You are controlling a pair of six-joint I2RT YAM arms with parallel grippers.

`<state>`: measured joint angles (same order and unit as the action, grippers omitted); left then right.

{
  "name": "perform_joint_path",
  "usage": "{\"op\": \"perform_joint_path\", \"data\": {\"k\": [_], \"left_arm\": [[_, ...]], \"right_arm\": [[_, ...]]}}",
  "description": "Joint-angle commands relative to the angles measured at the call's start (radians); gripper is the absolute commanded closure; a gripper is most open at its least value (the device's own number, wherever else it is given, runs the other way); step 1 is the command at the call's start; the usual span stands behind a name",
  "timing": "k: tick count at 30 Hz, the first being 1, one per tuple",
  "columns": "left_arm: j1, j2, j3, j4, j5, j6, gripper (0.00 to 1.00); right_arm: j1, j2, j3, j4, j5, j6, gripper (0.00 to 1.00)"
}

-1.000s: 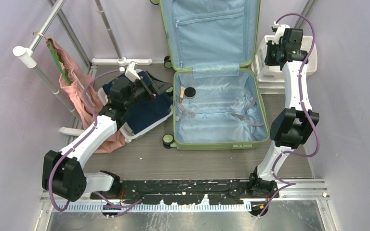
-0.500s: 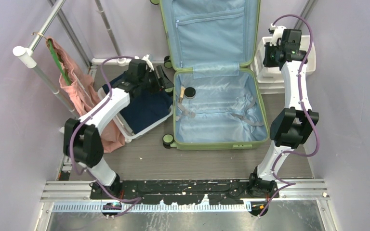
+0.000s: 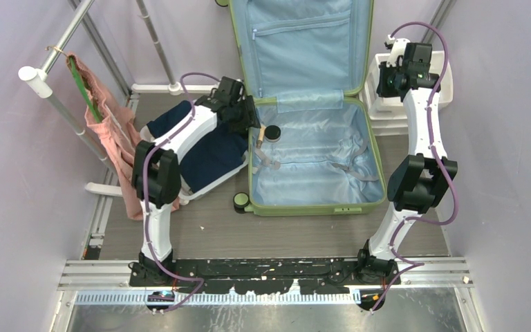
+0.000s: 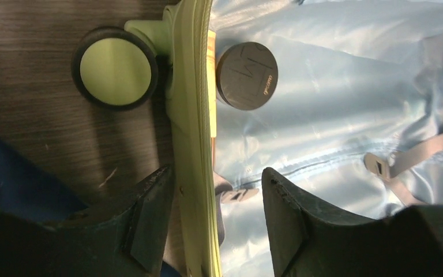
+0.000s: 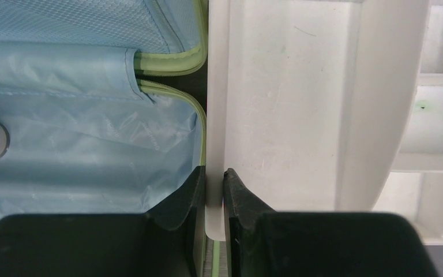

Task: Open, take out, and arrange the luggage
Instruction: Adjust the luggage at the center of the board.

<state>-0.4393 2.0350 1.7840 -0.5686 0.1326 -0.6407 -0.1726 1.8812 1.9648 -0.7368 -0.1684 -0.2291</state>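
The light-green luggage (image 3: 249,173) lies open on the floor, its pale blue lined lid (image 3: 301,41) standing against the back wall. A small round dark jar (image 3: 272,133) and loose grey straps (image 3: 349,168) lie in the base. My left gripper (image 3: 247,119) hangs over the base's left rim near the back corner. In the left wrist view it (image 4: 216,202) is open and straddles the green rim (image 4: 193,144), with the wheel (image 4: 114,69) and the jar (image 4: 247,75) ahead. My right gripper (image 5: 214,190) is shut on the thin edge of the white drawer unit (image 5: 282,104).
A white basket (image 3: 187,195) holding dark blue clothes (image 3: 207,155) stands just left of the luggage. A pink garment (image 3: 114,138) hangs on the metal rack (image 3: 55,90) at far left. The white drawer unit (image 3: 387,111) stands right of the lid by the wall.
My left arm has swung right, from above the basket of blue clothes to the luggage's left rim, and its jaws have narrowed. The right arm has hardly moved.
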Motion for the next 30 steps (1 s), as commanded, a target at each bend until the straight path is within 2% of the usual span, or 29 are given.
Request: {"op": "perform_joint_path", "data": {"k": [1,3,5,6,12,22,30], "left_arm": [[-0.019,0.081,0.151,-0.175,-0.106,0.050,0.44],[-0.021,0.096,0.164,-0.196,-0.124,0.058,0.52],[-0.021,0.091,0.166,-0.203,-0.164,0.071,0.69],[-0.020,0.085,0.164,-0.204,-0.184,0.079,0.74],[0.013,0.043,0.154,-0.224,-0.234,0.116,0.98],[0.088,-0.024,0.085,-0.218,-0.235,0.135,1.00],[0.115,-0.046,0.075,-0.201,-0.222,0.138,1.00]], "right_arm": [[0.005,-0.026,0.001,0.013,-0.043,0.001,0.91],[0.005,-0.029,0.002,0.011,-0.043,0.001,0.91],[0.005,-0.035,0.007,0.006,-0.045,0.007,0.91],[0.005,-0.038,0.011,0.004,-0.045,0.010,0.91],[0.005,-0.056,0.019,-0.005,-0.024,-0.011,0.91],[0.005,-0.091,0.011,-0.020,0.007,-0.039,0.92],[-0.001,-0.063,0.087,-0.047,0.044,-0.065,0.92]]}}
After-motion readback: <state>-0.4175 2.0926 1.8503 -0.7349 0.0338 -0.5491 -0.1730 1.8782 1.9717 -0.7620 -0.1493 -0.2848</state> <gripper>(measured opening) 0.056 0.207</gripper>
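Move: The green suitcase's left rim runs between my left fingertips; the stretch I go for is about 3 cm below that hand, 1 cm to its left and level fore-and-aft. Inside the case, the black jar sits some 5 cm ahead, 6 cm right and 12 cm down; outside, the caster wheel is about 4 cm ahead, 5 cm left and 9 cm down. From my right hand, that rim spot lies roughly 38 cm left, 5 cm back and 14 cm lower. I sink my left hand about 3 cm over the suitcase's left rim, rolling some 10 degrees so its left side lifts, and close the fingers from half open to pinch the rim. Then, staying at that height, I drag the rim left about 3 cm towards the basket of navy clothes, slowly at first and faster towards the end. My right fingers keep their pinch on the white drawer box's wall. ##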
